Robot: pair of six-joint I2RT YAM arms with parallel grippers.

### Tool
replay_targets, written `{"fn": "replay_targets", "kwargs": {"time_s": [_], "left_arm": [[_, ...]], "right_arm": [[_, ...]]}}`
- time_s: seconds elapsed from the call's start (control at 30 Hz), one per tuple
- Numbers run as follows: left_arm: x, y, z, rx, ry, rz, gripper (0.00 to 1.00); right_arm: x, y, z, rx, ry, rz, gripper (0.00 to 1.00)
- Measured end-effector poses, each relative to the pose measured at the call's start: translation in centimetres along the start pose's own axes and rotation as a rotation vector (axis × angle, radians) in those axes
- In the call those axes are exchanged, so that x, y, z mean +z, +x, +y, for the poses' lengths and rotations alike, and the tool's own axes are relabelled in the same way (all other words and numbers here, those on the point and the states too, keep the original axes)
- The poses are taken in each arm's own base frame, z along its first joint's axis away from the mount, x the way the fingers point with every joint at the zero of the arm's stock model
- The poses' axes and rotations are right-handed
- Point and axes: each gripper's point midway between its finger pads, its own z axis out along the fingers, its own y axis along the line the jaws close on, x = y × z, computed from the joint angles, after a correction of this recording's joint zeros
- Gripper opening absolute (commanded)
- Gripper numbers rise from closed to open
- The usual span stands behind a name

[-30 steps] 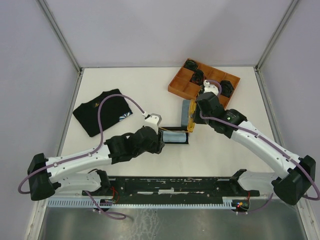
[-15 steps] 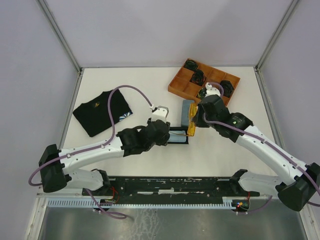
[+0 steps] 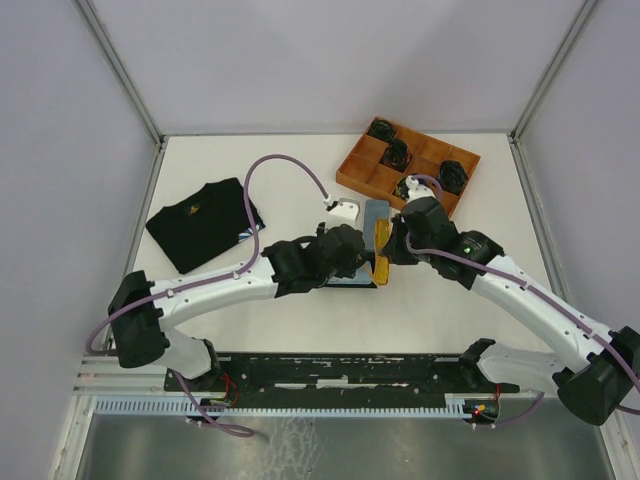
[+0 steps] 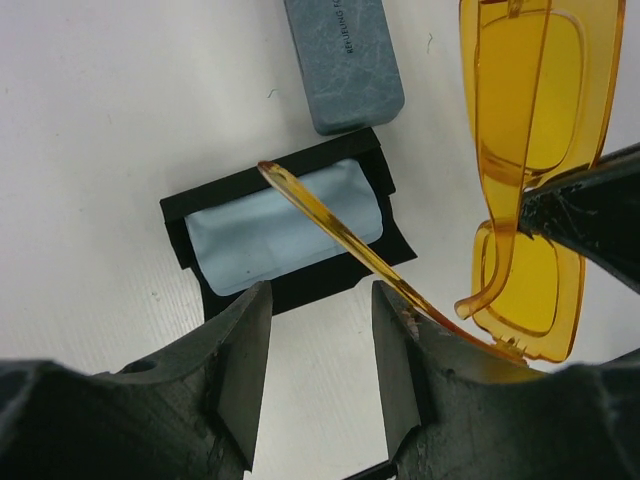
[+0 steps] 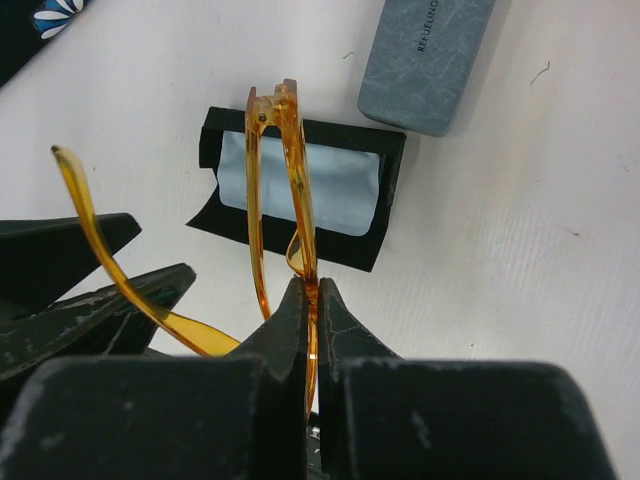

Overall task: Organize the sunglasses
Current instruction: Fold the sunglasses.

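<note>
The translucent orange-yellow sunglasses (image 5: 297, 180) hang above the table, and my right gripper (image 5: 312, 290) is shut on the front frame at the bridge. One temple (image 4: 340, 235) is swung out and runs across the tip of my left gripper's right finger (image 4: 400, 330). My left gripper (image 4: 320, 300) is open, with only table showing between its fingers. In the top view the sunglasses (image 3: 381, 256) sit between my left gripper (image 3: 362, 262) and my right gripper (image 3: 390, 246). Below them lies an open black case (image 4: 180, 215) holding a light blue cloth (image 4: 280, 225).
A closed grey-blue case (image 3: 375, 215) lies just beyond the black case. An orange-brown compartment tray (image 3: 352, 168) with dark items stands at the back right. A folded black shirt (image 3: 200, 222) lies at the left.
My left arm has swung right and forward, bringing its open gripper up to the sunglasses' temple. My right gripper has shifted slightly nearer with the sunglasses.
</note>
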Motion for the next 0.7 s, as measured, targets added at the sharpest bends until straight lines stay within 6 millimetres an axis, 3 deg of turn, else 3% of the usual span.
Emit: {"fn": "replay_targets", "kwargs": {"time_s": [0.37,0.7], "left_arm": [[2.7,1.3,-2.1,0.026,0.013,0.069,0.51],[3.7,0.6,-3.5,0.057,0.03,0.074,0.53]], "right_arm": [[0.2,0.5,0.5,0.004,-0.034,0.019,0.0],[0.3,1.1,0.4,-0.001,-0.034,0.04,0.0]]}}
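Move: The open temple of the orange sunglasses has its middle only about 2 cm ahead and 2 cm to the right of the left hand, near fingertip height. The frame that the right hand pinches stands some 5 cm to the left hand's right and 2 cm ahead. Some 13 cm below lies the open black case, 5 cm ahead and 2 cm left, with the grey case 17 cm ahead and 5 cm right. From the right hand, the temple lies about 3 cm left, level with it. With the outer side of its right-hand finger, the left hand pushes the open temple towards the frame, travelling about 5 cm right and at first sinking some 2 cm, fingers staying half open. The right hand keeps the frame pinched shut in its fingers and nearly holds its place, easing less than 1 cm back, down and left. ##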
